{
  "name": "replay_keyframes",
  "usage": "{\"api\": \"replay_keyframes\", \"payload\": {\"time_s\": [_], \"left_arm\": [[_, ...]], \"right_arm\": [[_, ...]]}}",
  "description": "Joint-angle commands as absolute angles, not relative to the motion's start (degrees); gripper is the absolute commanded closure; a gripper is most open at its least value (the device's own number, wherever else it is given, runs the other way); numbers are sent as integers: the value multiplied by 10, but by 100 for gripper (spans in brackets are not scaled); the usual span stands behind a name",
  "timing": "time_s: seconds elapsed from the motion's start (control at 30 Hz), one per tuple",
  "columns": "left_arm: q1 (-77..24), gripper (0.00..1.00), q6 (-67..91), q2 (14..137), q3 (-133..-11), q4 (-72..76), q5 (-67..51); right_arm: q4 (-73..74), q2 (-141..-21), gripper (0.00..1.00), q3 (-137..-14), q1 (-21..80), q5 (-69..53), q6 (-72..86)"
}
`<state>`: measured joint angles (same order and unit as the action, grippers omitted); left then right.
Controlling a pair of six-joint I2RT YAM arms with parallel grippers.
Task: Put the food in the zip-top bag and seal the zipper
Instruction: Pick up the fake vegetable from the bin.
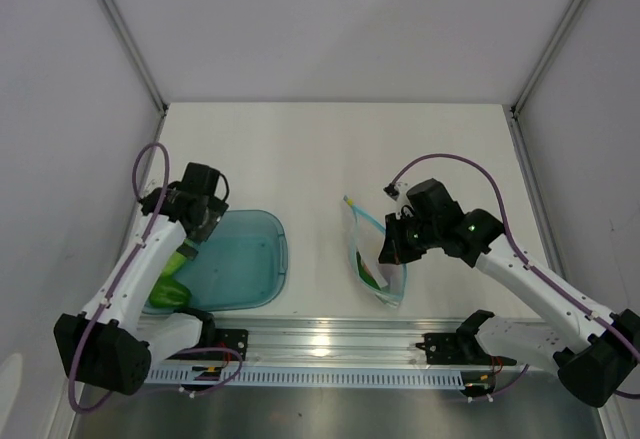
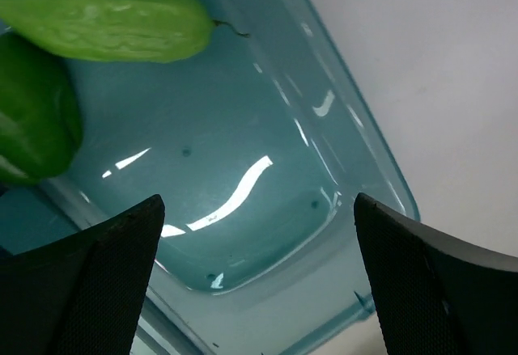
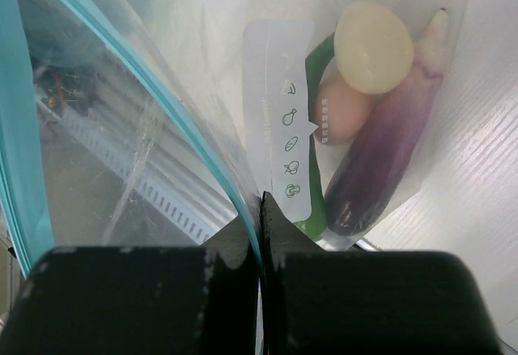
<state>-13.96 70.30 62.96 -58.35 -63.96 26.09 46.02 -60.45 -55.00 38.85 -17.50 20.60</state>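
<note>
The clear zip-top bag [image 1: 368, 251] lies right of centre, and my right gripper [image 3: 261, 201] is shut on its mouth edge, pinching the light-blue zipper [image 3: 186, 124]. Inside the bag are a purple eggplant [image 3: 388, 157], a pale round piece [image 3: 374, 46], a small orange piece [image 3: 344, 114] and a bit of something green [image 3: 318, 64]. My left gripper [image 2: 257, 209] hangs open over the teal tray [image 2: 388, 179] with nothing between its fingers. A long green vegetable [image 2: 105, 19] and a round green food [image 2: 32, 120] lie in the tray's left end, apart from the fingers.
The teal tray [image 1: 272, 259] sits at the left near the aluminium rail [image 1: 330, 344] along the near edge. Grey walls enclose the white table [image 1: 330, 149] on three sides. The right arm [image 1: 530, 279] reaches in from the near right corner.
</note>
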Motion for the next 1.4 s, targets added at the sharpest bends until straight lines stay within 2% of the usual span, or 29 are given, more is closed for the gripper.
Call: {"api": "replay_keyframes", "payload": {"time_s": [0.0,0.13,0.3,0.5,0.67,0.9,1.37], "left_arm": [[-85,0,801,632,-544,-720,284],[-24,0,848,633,-491,-743,285],[-9,0,915,628,-474,-808,318],[23,0,930,602,-443,-816,338],[55,1,923,627,-442,-830,361],[98,1,894,638,-418,-792,368],[112,0,910,650,-381,-754,366]], "right_arm": [[474,-605,100,-576,386,-184,187],[467,-605,100,-570,386,-190,188],[454,-612,100,-563,386,-201,190],[454,-616,100,-563,386,-204,179],[453,-617,100,-560,386,-206,173],[450,-617,100,-559,386,-215,173],[449,-609,100,-552,386,-213,178]]}}
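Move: The green pepper sits in the bin's near left corner, about 13 cm back, 11 cm to the left and 13 cm below the left hand. The light green gourd lies beside it, some 8 cm farther out and 2 cm to the right of the pepper. The bin's empty middle is roughly 5 cm back, 1 cm left and 15 cm below the left hand. From the right hand, the pepper is about 47 cm left, 5 cm back and 15 cm lower. Towards the green pepper, nothing touched yet: the left hand sweeps back about 13 cm, left 10 cm and down 9 cm, fast at first, then easing almost to a stop above the pepper. The wrist swings some 40 degrees counter-clockwise and tilts so the fingers point left and down, slightly back towards the base; they stay wide open, one on either side of the pepper. ##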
